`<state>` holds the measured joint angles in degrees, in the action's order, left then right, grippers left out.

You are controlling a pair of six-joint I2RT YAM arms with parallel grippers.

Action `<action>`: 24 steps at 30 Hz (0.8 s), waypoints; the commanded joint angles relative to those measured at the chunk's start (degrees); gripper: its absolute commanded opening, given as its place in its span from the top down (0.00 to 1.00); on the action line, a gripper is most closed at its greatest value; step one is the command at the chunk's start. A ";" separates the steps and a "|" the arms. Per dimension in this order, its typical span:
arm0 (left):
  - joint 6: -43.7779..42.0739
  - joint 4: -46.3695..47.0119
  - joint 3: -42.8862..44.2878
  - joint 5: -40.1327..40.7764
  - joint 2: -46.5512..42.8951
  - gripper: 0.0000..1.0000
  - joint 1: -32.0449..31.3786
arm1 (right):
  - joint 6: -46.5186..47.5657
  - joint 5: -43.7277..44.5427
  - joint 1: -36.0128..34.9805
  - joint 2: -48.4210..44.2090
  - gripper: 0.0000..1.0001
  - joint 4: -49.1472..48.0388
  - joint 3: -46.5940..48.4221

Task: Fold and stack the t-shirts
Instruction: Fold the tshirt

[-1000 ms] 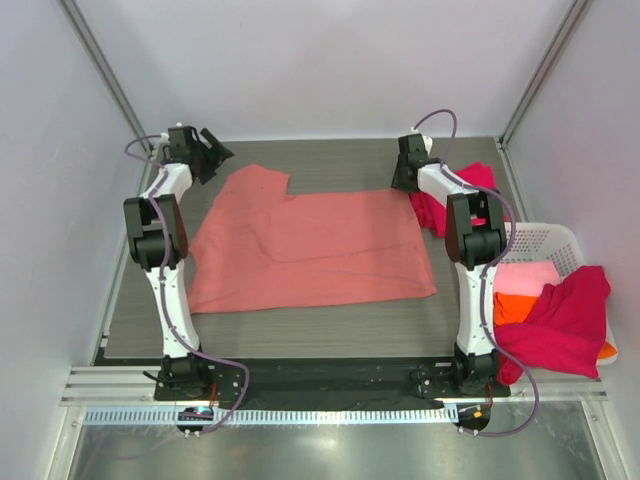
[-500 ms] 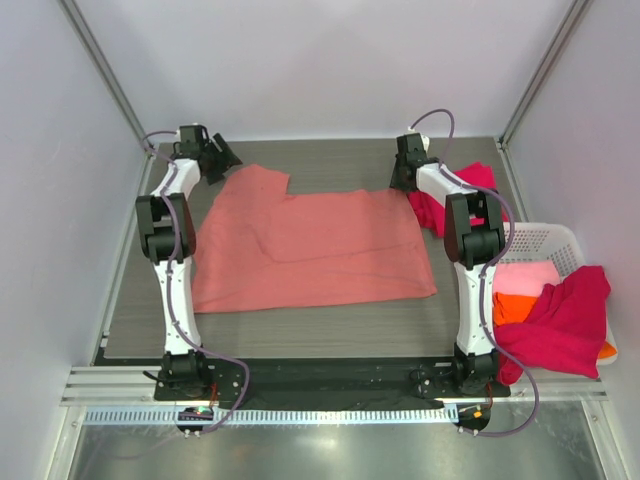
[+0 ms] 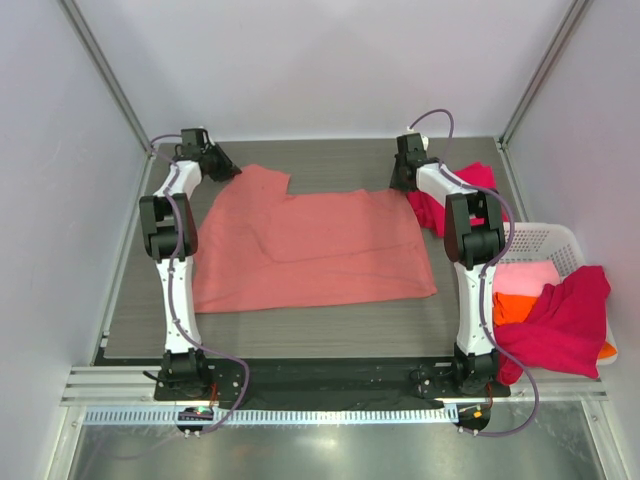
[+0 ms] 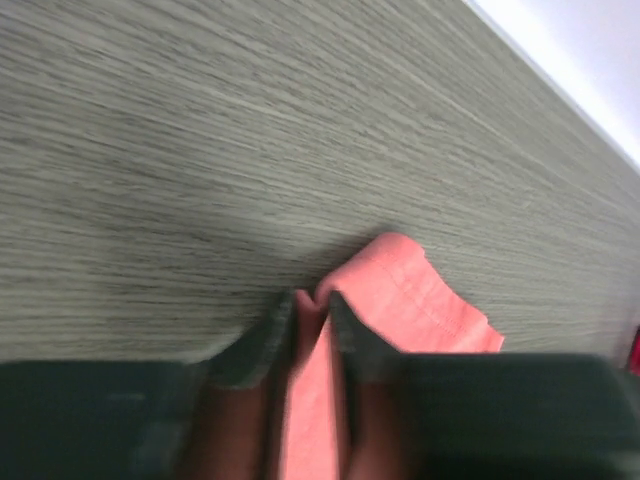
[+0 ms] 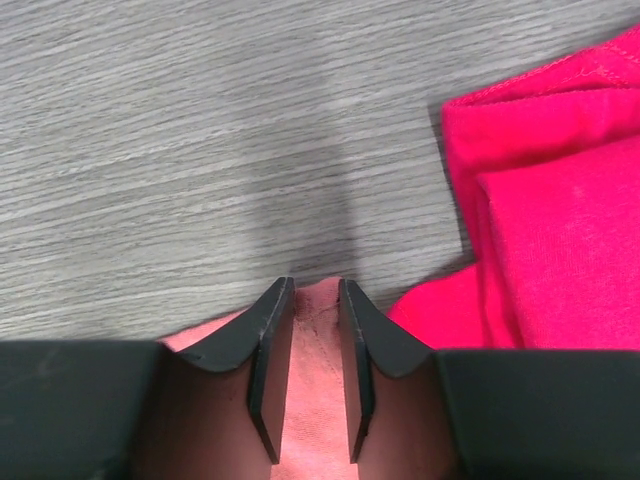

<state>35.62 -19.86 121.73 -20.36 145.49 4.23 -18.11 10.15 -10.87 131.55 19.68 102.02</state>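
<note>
A salmon-pink t-shirt (image 3: pixel 310 250) lies spread flat in the middle of the table. My left gripper (image 3: pixel 228 170) sits at its far left corner. In the left wrist view the left gripper (image 4: pixel 312 305) is shut on a raised fold of the salmon cloth (image 4: pixel 430 300). My right gripper (image 3: pixel 400 182) is at the shirt's far right corner. In the right wrist view the right gripper (image 5: pixel 317 290) has its jaws closed in on a bunch of salmon cloth (image 5: pixel 318 400). A crimson-red t-shirt (image 3: pixel 470 180) lies folded just right of that gripper, seen close (image 5: pixel 550 200).
A white lattice basket (image 3: pixel 550 238) stands at the right edge, holding light pink cloth (image 3: pixel 525 275), orange cloth (image 3: pixel 512 305) and a crimson shirt (image 3: pixel 565 320) draped over its rim. Enclosure walls and posts close in the table at the back and sides.
The left gripper moved right and down onto the shirt's far left corner and closed on the cloth. The right gripper's jaws narrowed slightly. The shirt's far left corner shifted a little.
</note>
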 commanded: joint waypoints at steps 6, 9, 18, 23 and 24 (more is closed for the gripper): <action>0.42 0.95 -0.51 -3.81 -0.81 1.00 0.34 | 0.71 -3.12 -0.73 0.91 0.91 2.11 0.02; 0.16 4.91 -4.82 -2.24 -5.55 1.00 0.69 | 0.62 -3.12 -0.64 -0.32 0.99 2.11 -0.24; -2.83 5.97 -10.62 -0.47 -15.14 1.00 0.78 | 0.79 -3.38 -0.55 -7.52 0.99 0.19 -4.89; -4.32 9.22 -19.05 0.58 -22.43 1.00 0.60 | -0.26 -4.61 -0.55 -13.49 0.99 -4.56 -11.39; -4.85 10.01 -20.12 0.58 -23.40 1.00 0.60 | -0.52 -4.88 -0.55 -14.20 0.99 -4.83 -12.01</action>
<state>33.23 -14.02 104.71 -20.47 127.59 4.62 -18.02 6.61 -11.03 123.68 18.63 91.33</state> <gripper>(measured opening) 0.009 0.043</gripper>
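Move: The left fingers, still partly open, straddle the t-shirt's far-left corner right at the hand, about 1 cm down; the side flap's right tip lies roughly 11 cm to the right and 2 cm back. The right fingers stand the same way around the far-right corner, about 1 cm down, with the folded red shirt some 13 cm to the right and 4 cm back. The near-right corner is about 34 cm back and 5 cm right. Both grippers shut on the t-shirt's far corners, the left dipping a touch and drifting slightly right as it pinches, the right holding almost still low at the table. Keeping those pinches, the left then lifts its corner about 8 cm while easing some 3.5 cm back towards the base, fingertips tipping up slightly, whereas the right draws its corner about 4 cm straight back, barely rising, towards the near edge of the shirt. ##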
